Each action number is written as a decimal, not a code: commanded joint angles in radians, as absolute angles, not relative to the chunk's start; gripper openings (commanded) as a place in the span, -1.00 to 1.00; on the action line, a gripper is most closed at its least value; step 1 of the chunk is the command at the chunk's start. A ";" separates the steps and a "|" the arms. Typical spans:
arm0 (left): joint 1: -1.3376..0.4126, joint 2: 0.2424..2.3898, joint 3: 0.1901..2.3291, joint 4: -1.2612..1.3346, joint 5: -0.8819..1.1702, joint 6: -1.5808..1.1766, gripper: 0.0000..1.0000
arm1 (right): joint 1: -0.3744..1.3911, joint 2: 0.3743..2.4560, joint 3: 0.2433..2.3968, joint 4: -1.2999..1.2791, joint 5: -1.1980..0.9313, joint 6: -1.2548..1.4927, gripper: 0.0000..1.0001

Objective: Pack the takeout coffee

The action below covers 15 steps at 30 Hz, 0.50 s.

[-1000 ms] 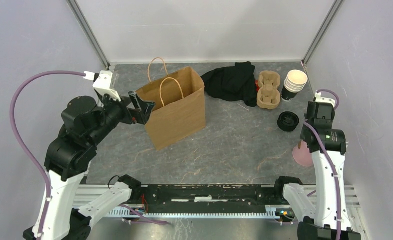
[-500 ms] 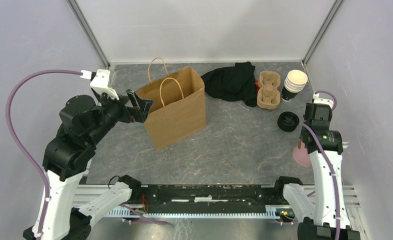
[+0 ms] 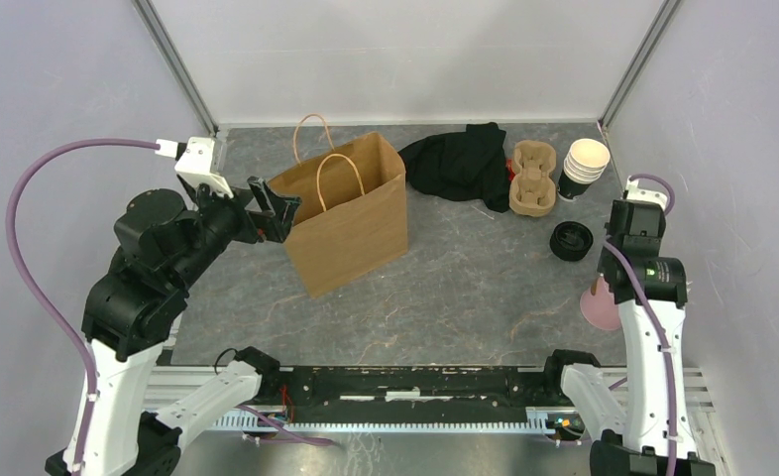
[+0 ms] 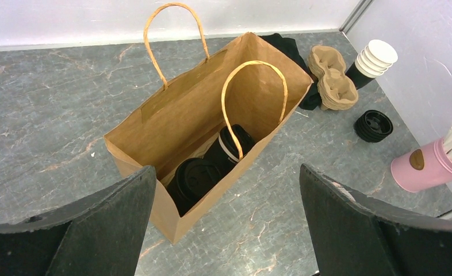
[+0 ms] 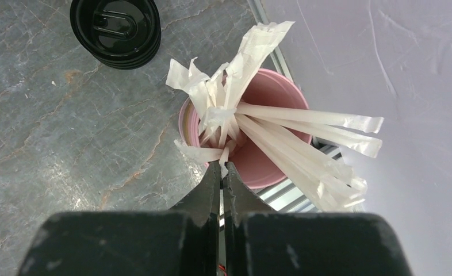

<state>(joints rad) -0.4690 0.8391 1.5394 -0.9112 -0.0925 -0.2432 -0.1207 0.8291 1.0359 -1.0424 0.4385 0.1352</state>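
The brown paper bag stands open at mid-left of the table. Inside the bag are the takeout coffee cups: one shows its black sip lid, the other leans beside it. My left gripper hovers open above the bag's near end, nothing between its fingers. My right gripper is shut, pinching the end of a white paper-wrapped straw that sticks out of the pink cup at the table's right edge.
A stack of loose black lids lies left of the pink cup. Lidless cups, cardboard cup carriers and a black cloth sit at the back. The right wall is close to the right arm.
The right gripper's jaws have closed onto the straw's paper end. The left arm has drawn back slightly to the left, still open.
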 commanded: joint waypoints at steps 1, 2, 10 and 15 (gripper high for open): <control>-0.474 0.850 1.567 -0.882 -0.096 -0.230 0.99 | -0.124 0.837 1.159 -1.123 0.462 0.165 -0.98; -0.474 0.848 1.557 -0.876 -0.090 -0.226 0.99 | -0.125 0.839 1.187 -1.137 0.467 0.159 -0.98; -0.474 0.866 1.585 -0.858 -0.085 -0.256 0.99 | -0.124 0.900 1.582 -1.255 0.458 0.054 -1.00; -0.474 0.869 1.622 -0.882 -0.114 -0.233 0.99 | -0.125 0.892 1.771 -1.251 0.346 0.028 -1.00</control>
<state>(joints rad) -0.4690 0.8772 1.5860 -0.9054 -0.0967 -0.2436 -0.1207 0.9077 1.6520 -1.2163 0.4038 0.0669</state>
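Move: The paper bag is the place for the straw in the right hand, about 49 cm to its left, 14 cm ahead and a little lower, some 6 cm. The pink cup is almost straight under that hand, roughly 1 cm ahead and 13 cm down. The black lids stand about 15 cm ahead, 4 cm left and 16 cm below. From the left hand the bag is some 13 cm ahead, 5 cm right and 27 cm down. Almost straight up, gathering speed, the right hand rises about 17 cm away from the pink cup, with hardly any travel sideways or forward. Its shut fingers keep their pinch on a paper-wrapped straw and draw it upward, while the wrist tips the fingertips up by some 20 degrees. ##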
